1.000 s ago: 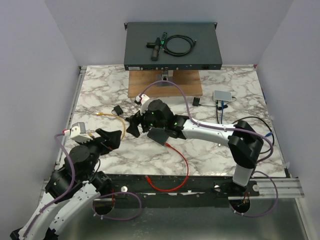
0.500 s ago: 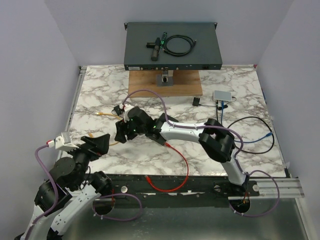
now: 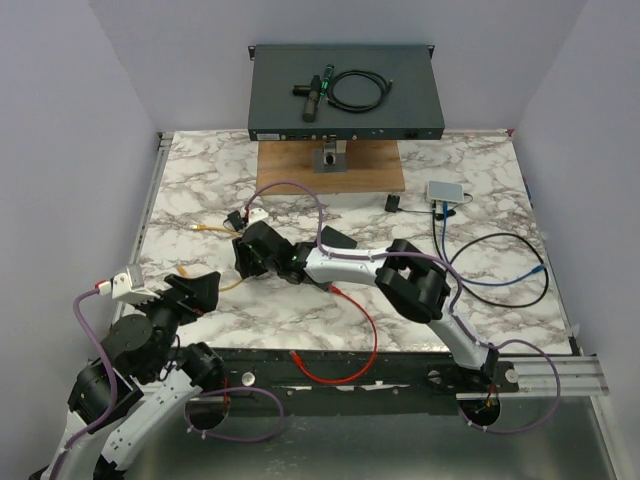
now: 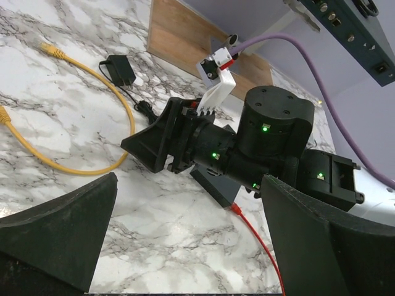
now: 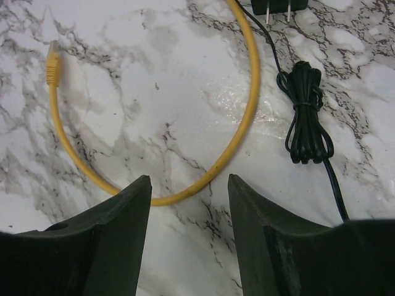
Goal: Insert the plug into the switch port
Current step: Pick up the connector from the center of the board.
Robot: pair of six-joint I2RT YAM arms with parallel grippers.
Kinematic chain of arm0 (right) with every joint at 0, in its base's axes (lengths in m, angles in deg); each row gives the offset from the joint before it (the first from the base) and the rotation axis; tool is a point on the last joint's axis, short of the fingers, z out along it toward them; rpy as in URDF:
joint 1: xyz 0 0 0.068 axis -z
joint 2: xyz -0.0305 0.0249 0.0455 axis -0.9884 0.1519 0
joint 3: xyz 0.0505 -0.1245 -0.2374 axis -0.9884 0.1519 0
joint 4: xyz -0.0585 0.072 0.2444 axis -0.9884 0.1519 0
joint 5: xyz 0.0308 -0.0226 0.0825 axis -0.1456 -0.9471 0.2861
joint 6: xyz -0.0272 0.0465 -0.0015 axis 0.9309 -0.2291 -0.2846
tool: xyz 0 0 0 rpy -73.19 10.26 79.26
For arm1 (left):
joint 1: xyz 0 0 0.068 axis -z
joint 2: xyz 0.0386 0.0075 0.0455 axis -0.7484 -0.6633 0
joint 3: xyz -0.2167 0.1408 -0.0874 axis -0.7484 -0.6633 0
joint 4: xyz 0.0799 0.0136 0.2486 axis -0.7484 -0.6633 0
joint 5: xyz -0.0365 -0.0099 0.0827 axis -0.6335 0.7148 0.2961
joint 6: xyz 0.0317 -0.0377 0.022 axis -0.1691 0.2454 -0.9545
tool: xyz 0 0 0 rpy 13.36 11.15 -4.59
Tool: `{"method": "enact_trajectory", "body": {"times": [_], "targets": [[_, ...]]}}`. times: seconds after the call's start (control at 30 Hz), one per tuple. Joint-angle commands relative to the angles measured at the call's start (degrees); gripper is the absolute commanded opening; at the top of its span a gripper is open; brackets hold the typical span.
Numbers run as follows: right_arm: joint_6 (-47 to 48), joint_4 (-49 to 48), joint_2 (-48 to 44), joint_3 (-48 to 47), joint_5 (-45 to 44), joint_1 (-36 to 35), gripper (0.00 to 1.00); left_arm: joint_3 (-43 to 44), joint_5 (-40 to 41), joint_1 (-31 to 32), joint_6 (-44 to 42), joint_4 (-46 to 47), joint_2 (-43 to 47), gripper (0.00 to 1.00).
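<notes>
The switch (image 3: pixel 345 92) is a long black unit at the back of the table, its ports along the front face. A yellow cable (image 5: pixel 247 111) lies in a loop on the marble, with its yellow plug (image 5: pixel 52 65) flat at the left end. My right gripper (image 5: pixel 188 179) is low over the loop and open; the cable runs just ahead of and between its fingertips, not pinched. From above, the right gripper (image 3: pixel 243 262) is stretched far left. My left gripper (image 4: pixel 191 246) is wide open and holds nothing, and it sits near the left front (image 3: pixel 200 288).
A black power adapter (image 5: pixel 274 7) with a bundled cord (image 5: pixel 305 114) lies just right of the yellow loop. A red cable (image 3: pixel 360 340) runs toward the front edge. A wooden board (image 3: pixel 330 165), a white hub (image 3: pixel 445 190) and a blue cable (image 3: pixel 520 275) lie farther back and right.
My right arm has reached left across the table to the yellow cable, and its jaws have narrowed. The left arm has drawn back toward the near left corner.
</notes>
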Motion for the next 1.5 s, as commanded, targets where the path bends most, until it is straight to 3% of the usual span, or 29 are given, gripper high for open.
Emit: {"method": "enact_trajectory", "body": {"times": [0.0, 0.67, 1.0, 1.23, 1.47], "targets": [[-0.9, 0.7, 3.4, -2.6, -9.0, -1.5, 0.54, 1.2, 0.4, -0.2, -1.9, -1.2, 3.2, 0.99], [4.2, -1.6, 9.5, -6.8, -25.9, -4.8, 0.42, 1.6, 1.9, -0.2, -4.3, -1.9, 5.0, 0.99], [10.0, -2.1, 12.0, -8.9, -30.7, -7.0, 0.24, 1.1, 2.5, -0.2, -4.4, -1.7, 6.5, 0.99], [12.0, -2.9, 11.8, -7.5, -31.2, -7.1, 0.01, 1.2, 2.9, -0.2, -4.2, -2.2, 6.7, 0.98], [13.1, -9.9, 8.0, -0.6, -30.0, -7.2, 0.01, 1.2, 3.3, -0.2, -4.0, -2.2, 7.3, 0.99]]}}
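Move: The right hand hangs just over the bend of the yellow cable, which lies about 2 cm ahead, 1 cm left and 4 cm below. The black adapter stands some 12 cm ahead and 3 cm left, the bundled black cord about 7 cm ahead and 2 cm right, both around 4 cm lower. From the left hand the bend lies roughly 13 cm ahead, 3 cm right and 20 cm below. The right hand sinks 3 cm, edges forward 2 cm, tilts some 25 degrees and shuts on the yellow cable's bend. ##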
